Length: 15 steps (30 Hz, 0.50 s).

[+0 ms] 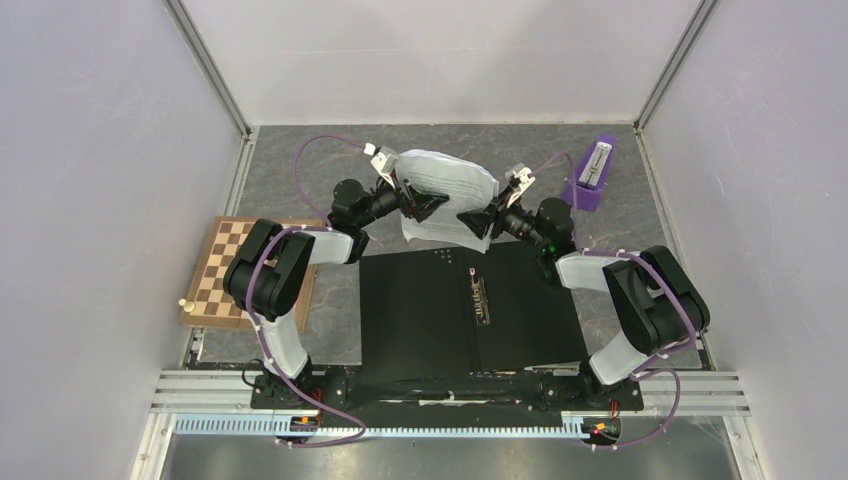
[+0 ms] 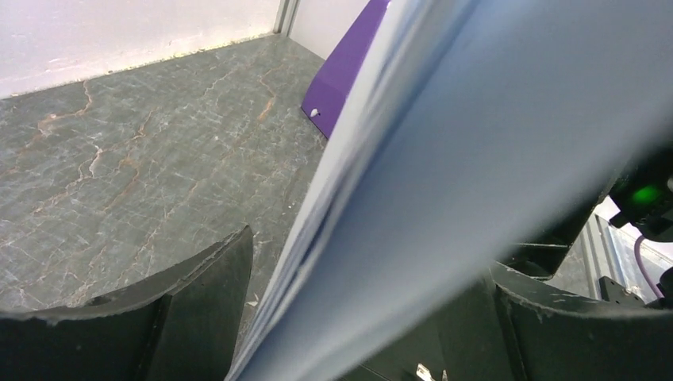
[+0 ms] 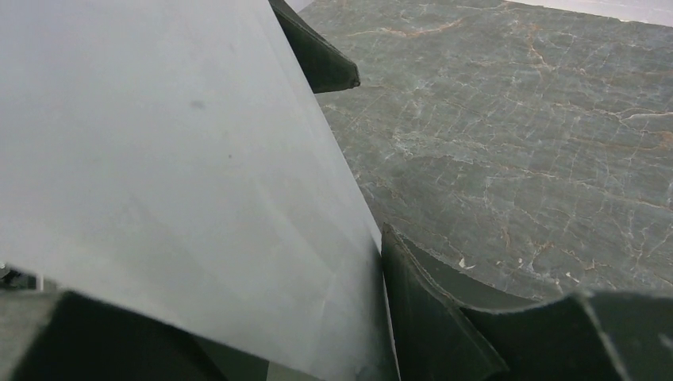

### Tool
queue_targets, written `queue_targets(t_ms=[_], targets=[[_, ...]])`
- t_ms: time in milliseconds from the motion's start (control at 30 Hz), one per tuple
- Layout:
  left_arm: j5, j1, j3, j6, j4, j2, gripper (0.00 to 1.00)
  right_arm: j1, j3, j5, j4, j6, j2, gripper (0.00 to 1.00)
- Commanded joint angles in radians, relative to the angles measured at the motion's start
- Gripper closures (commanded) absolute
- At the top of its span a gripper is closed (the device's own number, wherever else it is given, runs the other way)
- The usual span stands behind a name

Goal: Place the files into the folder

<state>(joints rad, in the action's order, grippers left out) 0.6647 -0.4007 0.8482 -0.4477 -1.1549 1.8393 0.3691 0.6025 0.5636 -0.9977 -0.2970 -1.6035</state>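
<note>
The files [image 1: 445, 190], a stack of white printed sheets, hang curved in the air just beyond the far edge of the folder [image 1: 400, 320]. The folder lies open, black inside up, with its metal spine clip [image 1: 483, 298] in the middle. My left gripper [image 1: 418, 206] holds the stack's left side and my right gripper [image 1: 482, 220] holds its right side. In the left wrist view the stack [image 2: 444, 182] runs edge-on between the fingers [image 2: 202, 305]. In the right wrist view the sheets [image 3: 174, 182] press against one finger [image 3: 432, 317] and partly hide the other.
A checkered chessboard [image 1: 225, 270] with a small white piece [image 1: 183, 302] lies at the left, by the left arm. A purple stand [image 1: 590, 175] stands at the back right and also shows in the left wrist view [image 2: 345, 75]. The grey stone floor [image 3: 524, 135] is bounded by white walls.
</note>
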Motion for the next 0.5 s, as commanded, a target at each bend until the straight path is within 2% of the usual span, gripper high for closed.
queue_targets(t_ms=[0, 200, 467], targets=[[0.019, -0.005, 0.025, 0.024, 0.005, -0.006, 0.16, -0.001, -0.010, 0.002, -0.079, -0.017, 0.004, 0.49], [0.012, -0.006, 0.026, 0.025, 0.011, -0.005, 0.16, -0.001, -0.018, -0.009, -0.088, -0.017, 0.010, 0.58], [0.003, -0.012, 0.034, 0.023, 0.023, -0.009, 0.16, -0.001, -0.011, -0.044, -0.075, -0.010, 0.021, 1.00]])
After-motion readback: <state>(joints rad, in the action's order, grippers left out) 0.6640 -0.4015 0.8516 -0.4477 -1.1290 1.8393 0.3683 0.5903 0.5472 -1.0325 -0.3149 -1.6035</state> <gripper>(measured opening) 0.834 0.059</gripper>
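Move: The files, bent up off the table, already run between the open fingers of both hands. Their middle lies about 4 cm ahead of the right hand and 4 cm to its left, nearly level with it; from the left hand it is barely 1 cm ahead and 1 cm to the right. The open black folder's middle is some 18 cm back from the right hand, 1 cm to its right and 16 cm below, its metal clip roughly 15 cm back, 2 cm right, equally low. Right fingers pinch the files near their close right-hand edge, shutting from half open to almost closed, one finger on each face of the stack, while that hand stays in place within about half a centimetre. The left hand also keeps its place, its fingers still wide open around the paper. ##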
